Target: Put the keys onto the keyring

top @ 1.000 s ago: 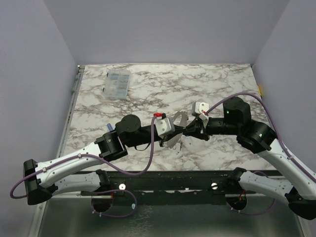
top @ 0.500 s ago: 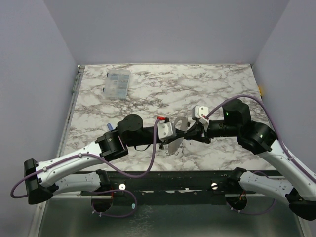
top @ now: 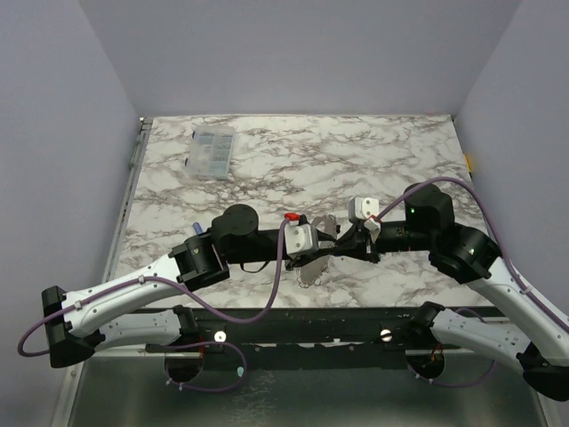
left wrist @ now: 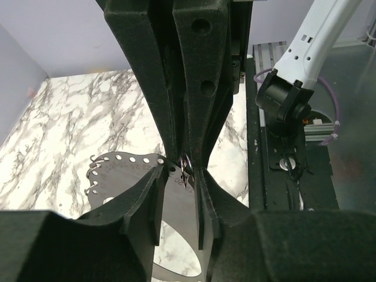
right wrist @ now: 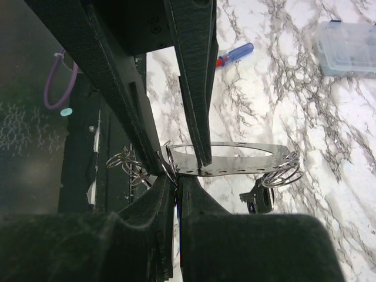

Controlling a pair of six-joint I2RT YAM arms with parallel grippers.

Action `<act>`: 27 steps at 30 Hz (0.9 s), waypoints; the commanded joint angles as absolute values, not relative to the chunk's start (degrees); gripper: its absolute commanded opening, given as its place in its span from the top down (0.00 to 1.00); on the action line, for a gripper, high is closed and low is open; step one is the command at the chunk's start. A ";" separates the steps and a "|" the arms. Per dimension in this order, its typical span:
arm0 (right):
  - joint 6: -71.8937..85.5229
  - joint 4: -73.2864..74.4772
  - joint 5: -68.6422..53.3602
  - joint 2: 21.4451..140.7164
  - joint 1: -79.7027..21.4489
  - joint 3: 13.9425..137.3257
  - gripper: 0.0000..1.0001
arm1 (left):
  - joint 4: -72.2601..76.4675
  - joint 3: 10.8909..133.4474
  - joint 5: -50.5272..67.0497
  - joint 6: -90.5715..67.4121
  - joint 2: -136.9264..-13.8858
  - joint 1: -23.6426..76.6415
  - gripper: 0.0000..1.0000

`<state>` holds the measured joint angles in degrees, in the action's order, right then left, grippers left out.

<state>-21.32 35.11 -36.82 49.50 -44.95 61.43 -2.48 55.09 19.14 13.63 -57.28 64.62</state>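
The keyring is a pale flat band with a row of holes and a large cut-out, hanging between the two grippers mid-table. Wire rings at its far end carry one dark-headed key. More wire rings hang at the near end. My right gripper is shut on a thin metal ring at the band's end. My left gripper faces it with jaws apart, the band passing between its fingers unpinched. Other keys are out of view.
A clear plastic box stands at the back left of the marble table. A red and blue screwdriver lies left of the arms. The black rail runs along the near edge, just below the grippers.
My left gripper's jaws have come apart, releasing the band. Both grippers have shifted slightly toward the near edge, and the band now hangs lower.
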 commanded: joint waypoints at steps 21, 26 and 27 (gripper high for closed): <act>-21.16 28.70 -37.32 49.52 -45.57 60.34 1.00 | -22.98 70.06 16.17 14.26 -62.35 65.13 0.40; -21.02 28.76 -36.00 49.67 -45.54 59.56 0.99 | -26.18 73.56 14.10 12.79 -62.88 65.15 0.37; -21.01 28.70 -35.58 49.73 -45.55 59.36 0.99 | -27.29 74.75 13.03 12.23 -63.35 65.09 0.37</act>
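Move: A small wire ring, pinched in the right fingers, sits about 1 cm off the left hand's tips to its right, level and straight across; from the right hand it lies about 1 cm to the left. The curved metal plate hangs at this ring, its middle roughly 2 cm back, 1 cm left and 3 cm below the left hand. The black-headed key is about 5 cm ahead, 1 cm left and 4 cm below that hand. Upward by about 1 cm, with a slight drift forward and left, the left hand tips its fingers down some 10 degrees while the already parted jaws spread to roughly twice their gap, around the small wire ring. The right hand keeps its pinch on the ring and eases barely half a centimetre left. ##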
